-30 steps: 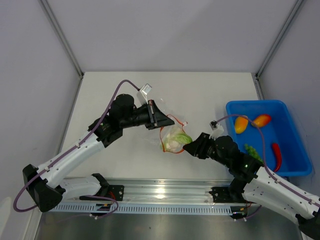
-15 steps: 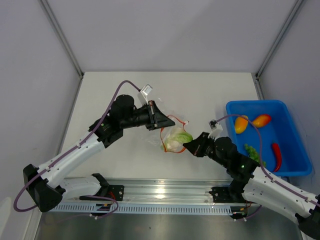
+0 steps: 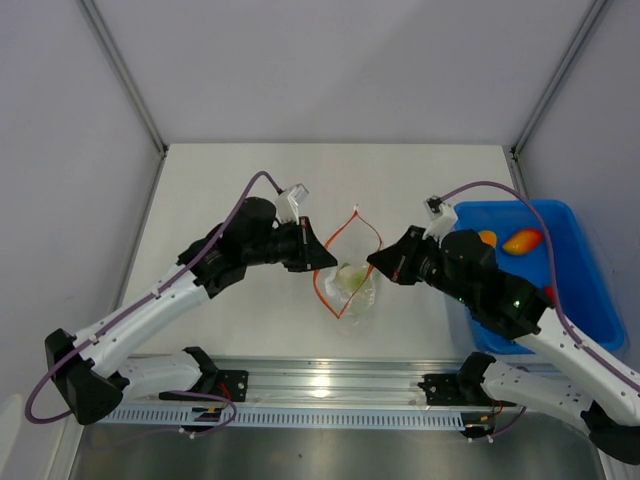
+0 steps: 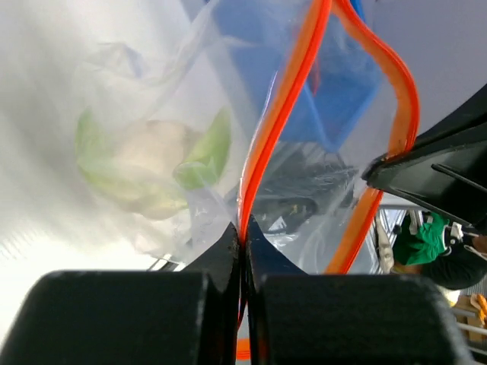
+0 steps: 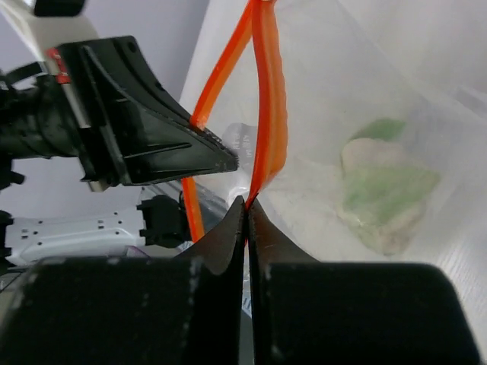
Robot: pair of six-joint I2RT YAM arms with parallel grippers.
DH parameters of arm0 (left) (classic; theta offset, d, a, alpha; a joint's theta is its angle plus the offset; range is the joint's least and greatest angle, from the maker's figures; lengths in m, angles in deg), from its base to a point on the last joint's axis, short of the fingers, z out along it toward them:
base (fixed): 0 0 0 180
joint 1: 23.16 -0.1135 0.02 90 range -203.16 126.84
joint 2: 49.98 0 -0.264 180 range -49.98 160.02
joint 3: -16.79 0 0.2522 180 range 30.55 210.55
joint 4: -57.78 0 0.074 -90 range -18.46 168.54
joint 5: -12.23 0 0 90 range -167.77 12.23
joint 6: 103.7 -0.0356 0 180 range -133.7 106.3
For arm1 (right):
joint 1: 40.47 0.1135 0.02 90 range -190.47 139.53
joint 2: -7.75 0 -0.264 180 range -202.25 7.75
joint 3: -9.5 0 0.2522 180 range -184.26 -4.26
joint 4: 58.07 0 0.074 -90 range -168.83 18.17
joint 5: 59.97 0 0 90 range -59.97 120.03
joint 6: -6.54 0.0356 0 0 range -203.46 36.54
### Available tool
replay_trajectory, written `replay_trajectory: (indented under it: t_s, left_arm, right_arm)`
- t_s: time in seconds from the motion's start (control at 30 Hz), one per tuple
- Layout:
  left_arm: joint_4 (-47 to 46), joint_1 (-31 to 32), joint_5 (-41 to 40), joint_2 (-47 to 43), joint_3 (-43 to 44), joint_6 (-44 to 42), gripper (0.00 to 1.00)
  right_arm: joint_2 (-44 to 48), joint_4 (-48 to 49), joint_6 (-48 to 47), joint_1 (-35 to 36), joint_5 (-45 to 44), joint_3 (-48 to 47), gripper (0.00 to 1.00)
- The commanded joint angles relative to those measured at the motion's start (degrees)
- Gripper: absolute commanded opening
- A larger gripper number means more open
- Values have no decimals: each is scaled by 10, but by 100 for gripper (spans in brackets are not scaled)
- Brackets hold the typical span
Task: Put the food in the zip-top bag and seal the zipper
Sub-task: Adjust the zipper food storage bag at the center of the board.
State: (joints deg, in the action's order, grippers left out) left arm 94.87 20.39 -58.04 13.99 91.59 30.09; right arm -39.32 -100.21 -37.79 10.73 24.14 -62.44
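The clear zip-top bag (image 3: 358,303) hangs between my two grippers, its orange-red zipper (image 3: 357,211) spread into an open loop. My left gripper (image 3: 318,256) is shut on the left strip of the zipper (image 4: 262,152), and my right gripper (image 3: 376,263) is shut on the right strip (image 5: 268,114). A white-and-pale-green vegetable (image 3: 349,280) lies inside the bag (image 4: 148,163) (image 5: 384,190). Two orange-yellow fruits (image 3: 522,240) rest in the blue bin. My right arm hides the other food.
The blue bin (image 3: 570,215) stands at the right edge of the table, partly under my right arm. A metal rail (image 3: 320,385) runs along the near edge. Grey walls close in the white table (image 3: 230,180) at the back and sides.
My right gripper has shut on the right zipper strip. My right arm has risen and my left has come down a little, and the bag's mouth is drawn open, with the vegetable now hanging inside.
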Motion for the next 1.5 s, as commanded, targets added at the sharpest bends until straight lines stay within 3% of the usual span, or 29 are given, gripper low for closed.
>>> replay_trajectory:
  t_s: [0.0,0.13,0.33,0.47,0.7,0.73,0.9,1.0,1.13,1.2,1.37,1.47]
  left_arm:
    - [14,7,-18,-23,4,-39,1]
    - [18,8,-5,-16,1,-36,1]
    - [22,9,-28,-52,10,-39,1]
    - [39,7,-31,-30,18,-51,0]
    - [16,3,-40,-35,-3,-45,1]
    - [20,1,-49,-35,-1,-46,1]
    - [18,-10,-61,-42,-11,-44,1]
    - [12,-11,-59,-46,-21,-40,1]
    - [3,-11,-50,-49,-27,-35,1]
    - [2,-11,-47,-53,-29,-34,1]
    - [4,-11,-43,-66,-43,-34,1]
    - [5,-11,-39,-71,-50,-34,1]
  right_arm:
    - [-45,-60,-28,-3,25,-10,0]
    - [-77,-71,-44,-6,7,-12,0]
    - [-53,-52,-62,-4,5,-25,0]
    - [-54,-65,-83,-13,-1,-34,2]
    - [-82,-109,-105,-22,-5,-79,67]
    - [-83,-118,-110,-22,-6,-94,73]
    - [-92,-157,-138,-35,-43,-165,79]
    - [-104,-187,-143,-76,-80,-219,82]
    - [-130,-191,-157,-197,-74,-256,84]
    - [-157,-194,-152,-291,-68,-259,84]
    - [-189,-181,-81,-463,-129,-214,83]
    - [-195,-151,-38,-521,-169,-155,81]
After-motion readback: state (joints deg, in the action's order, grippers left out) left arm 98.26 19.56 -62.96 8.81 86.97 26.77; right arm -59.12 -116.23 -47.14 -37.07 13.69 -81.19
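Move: Both hands pinch opposite sides of the bag's orange rim. The cauliflower inside the bag sits about 16 cm below the right hand, some 5 cm ahead and 5 cm to its left. The middle of the blue bin is about 50 cm to the right hand's right and 10 cm ahead, with the yellow fruit about 36 cm right and 20 cm ahead. From the left hand, the cauliflower is about 4 cm right, 5 cm ahead and 12 cm down. The right fingers, still pinching the rim, take it down roughly 6 cm and ease a little back up, then open wide and let go. The emptied hand rises and sweeps right and forward towards the blue bin, ending some 25 cm to the right, turning clockwise about 50 degrees and sinking again at the end. The left hand keeps its pinch, drifting about 3 cm left and 2 cm down. ##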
